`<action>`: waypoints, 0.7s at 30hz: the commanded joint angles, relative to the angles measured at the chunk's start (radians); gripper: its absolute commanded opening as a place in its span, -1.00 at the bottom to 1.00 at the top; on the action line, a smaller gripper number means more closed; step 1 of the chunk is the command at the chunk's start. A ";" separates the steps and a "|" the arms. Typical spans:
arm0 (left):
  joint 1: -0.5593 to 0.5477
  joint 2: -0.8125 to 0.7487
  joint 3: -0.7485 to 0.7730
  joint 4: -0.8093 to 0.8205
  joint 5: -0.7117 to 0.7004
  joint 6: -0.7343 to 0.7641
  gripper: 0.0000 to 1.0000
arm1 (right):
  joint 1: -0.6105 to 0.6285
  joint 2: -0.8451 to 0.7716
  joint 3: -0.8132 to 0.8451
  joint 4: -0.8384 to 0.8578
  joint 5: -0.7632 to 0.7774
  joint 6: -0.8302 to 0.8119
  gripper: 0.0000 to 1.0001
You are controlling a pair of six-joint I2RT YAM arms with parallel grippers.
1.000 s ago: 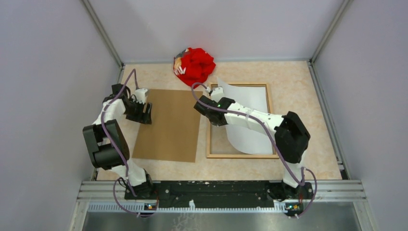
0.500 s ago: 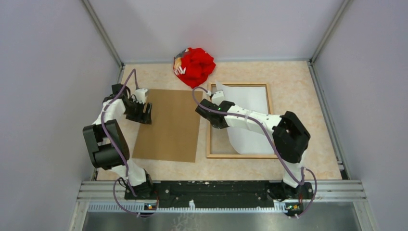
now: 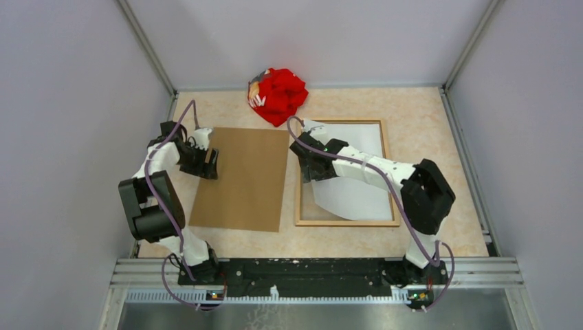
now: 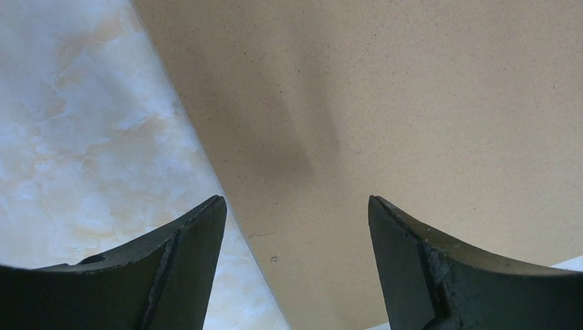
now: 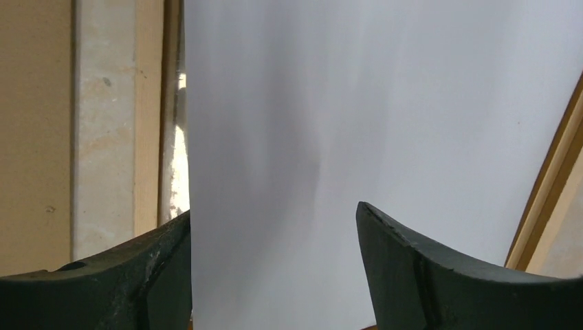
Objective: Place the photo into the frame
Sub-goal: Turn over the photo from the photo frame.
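Observation:
The photo [image 3: 361, 189] lies white side up inside the brown wooden frame [image 3: 347, 223] on the right of the table. In the right wrist view the photo [image 5: 378, 103] fills the middle, with the frame's rail [image 5: 150, 103] to its left. My right gripper [image 3: 311, 172] hovers over the photo's left part, open [image 5: 273, 210], with the sheet's left edge over the left finger and not pinched. My left gripper [image 3: 210, 165] is open [image 4: 295, 201] over the left edge of the plain brown backing board [image 3: 244, 185].
A crumpled red cloth [image 3: 278, 94] lies at the back, between the board and the frame's far left corner. Grey walls enclose the table on three sides. The marble tabletop [image 4: 82, 137] shows left of the board.
My right gripper has opened and let go of the photo, which does not yet lie flat in the frame. The right arm shifted slightly right. The left gripper widened a little.

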 commanded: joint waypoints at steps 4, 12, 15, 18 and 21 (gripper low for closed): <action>0.000 -0.037 0.003 0.003 0.028 0.019 0.63 | -0.018 -0.085 -0.009 0.084 -0.149 -0.070 0.76; 0.001 -0.039 0.007 -0.002 0.031 0.020 0.63 | -0.082 -0.155 -0.093 0.165 -0.293 -0.066 0.97; 0.001 -0.038 0.010 -0.003 0.030 0.020 0.62 | -0.097 -0.177 -0.102 0.176 -0.301 -0.064 0.97; 0.001 -0.035 0.018 -0.007 0.036 0.016 0.62 | -0.101 -0.189 -0.097 0.190 -0.322 -0.056 0.97; 0.002 -0.028 0.034 -0.009 0.029 0.007 0.62 | -0.095 -0.197 -0.101 0.229 -0.389 -0.021 0.93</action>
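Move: The right hand is open around the photo's lifted left edge. The photo's middle lies about 8 cm to its right, level with it fore and aft and some 7 cm lower. The frame's left bar runs about 6 cm to its left, and the brown board's middle lies some 21 cm left and 2 cm back. From the idle left hand, the photo's middle is roughly 38 cm right, level with it and about 6 cm below. Left by nearly 2 cm and slightly up first, the right hand spreads its fingers from three-quarters to fully open, clear of the photo's raised left edge. It then eases back about 1 cm and to the right, and finally rises over the left side of the frame, ending some 2 cm higher. Meanwhile the wrist rolls about 15 degrees, left side up. ##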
